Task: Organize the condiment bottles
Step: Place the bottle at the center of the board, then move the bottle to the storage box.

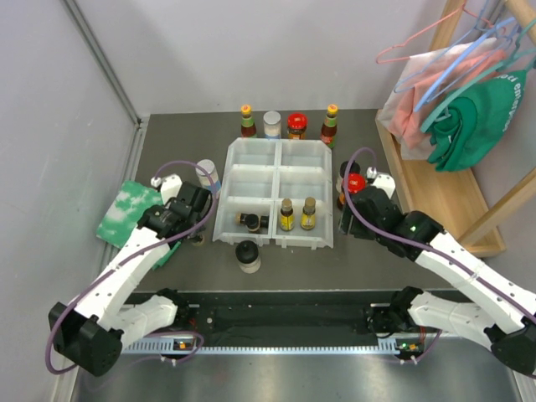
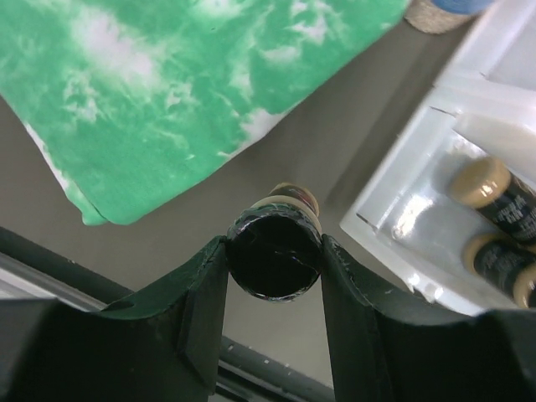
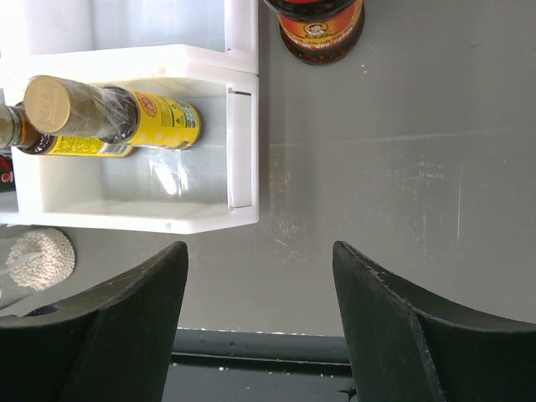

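My left gripper (image 2: 275,258) is shut on a small black-capped bottle (image 2: 275,248), which it holds in the air between the green cloth and the white tray's (image 1: 224,194) front left corner. From above, that gripper (image 1: 195,232) sits just left of the tray. Two yellow-labelled bottles (image 1: 297,214) and two dark bottles (image 1: 249,221) are in the tray's front compartments. Several bottles (image 1: 288,124) line the table behind the tray. A black-capped jar (image 1: 248,255) stands in front of it. My right gripper (image 3: 260,251) is open and empty over bare table, right of the tray, near a red-lidded bottle (image 1: 355,185).
A green-white cloth (image 1: 128,209) lies to the left of the left gripper. A blue-banded jar (image 1: 208,176) stands by the tray's left wall. A wooden rack (image 1: 435,180) with hangers and cloth bags runs along the right side. Grey walls close the left and back.
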Controlling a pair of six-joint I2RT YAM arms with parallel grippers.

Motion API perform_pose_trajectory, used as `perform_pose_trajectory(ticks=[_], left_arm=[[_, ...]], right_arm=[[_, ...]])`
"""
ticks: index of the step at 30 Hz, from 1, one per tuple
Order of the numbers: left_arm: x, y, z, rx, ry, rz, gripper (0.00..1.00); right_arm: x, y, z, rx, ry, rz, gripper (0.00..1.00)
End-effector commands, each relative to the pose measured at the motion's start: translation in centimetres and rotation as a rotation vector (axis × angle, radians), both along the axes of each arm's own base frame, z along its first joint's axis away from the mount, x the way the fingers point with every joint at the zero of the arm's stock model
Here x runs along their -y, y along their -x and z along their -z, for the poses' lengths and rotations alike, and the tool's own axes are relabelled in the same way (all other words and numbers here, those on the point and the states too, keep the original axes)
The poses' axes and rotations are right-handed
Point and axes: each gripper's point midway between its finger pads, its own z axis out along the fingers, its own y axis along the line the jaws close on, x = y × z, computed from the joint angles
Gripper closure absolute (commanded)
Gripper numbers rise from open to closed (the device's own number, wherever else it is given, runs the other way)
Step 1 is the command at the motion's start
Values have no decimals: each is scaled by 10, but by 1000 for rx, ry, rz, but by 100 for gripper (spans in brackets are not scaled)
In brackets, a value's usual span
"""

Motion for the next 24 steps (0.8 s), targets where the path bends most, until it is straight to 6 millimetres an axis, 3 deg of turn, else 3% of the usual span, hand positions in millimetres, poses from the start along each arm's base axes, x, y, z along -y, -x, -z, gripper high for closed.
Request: perform_pose_trajectory(ticks=[1,3,9,11,13,14,18,20,24], left_arm=[[-12,-2,18,16,-22,-145,96],[-14,2,26,-8,-36,-165,87],[-14,7,40,-30,-32,-164,84],[-13,6,39,-19,-22,-163,77],[-13,6,39,-20,-24,-158,69],[-13,6,39,-23,-25,-158,58],[-12,6,40,-32,-23,-152,46],[-13,8,38,-34,-25,-151,34],[-13,5,22,2,-13,-154,22]], right_arm=[[3,-1,-6,27,-11,3,31],[3,-1,-5,28,-12,0,31],[0,2,2,9,-19,-15,31],[-1,3,5,1,-21,-19,30],[-1,4,7,-3,-22,-22,30],[-1,4,8,-4,-21,-22,30],[-1,3,8,-4,-19,-19,30],[0,4,8,-3,-19,-18,30],[0,3,7,-1,-18,-16,30]])
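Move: The left hand still holds a small black-capped bottle, and the bare table spot for it lies about 10 cm below, 1 cm back and 1 cm left. The white tray's near left corner is some 4 cm right and 1 cm ahead of the hand; the white-bodied black-lidded jar is 13 cm right, 3 cm back. The green cloth's middle is 14 cm left, 8 cm ahead. From the right hand the spot is roughly 40 cm left, level, 12 cm down. The left hand lowers the bottle about 4 cm onto the table, stops, then opens its fingers around the cap. ##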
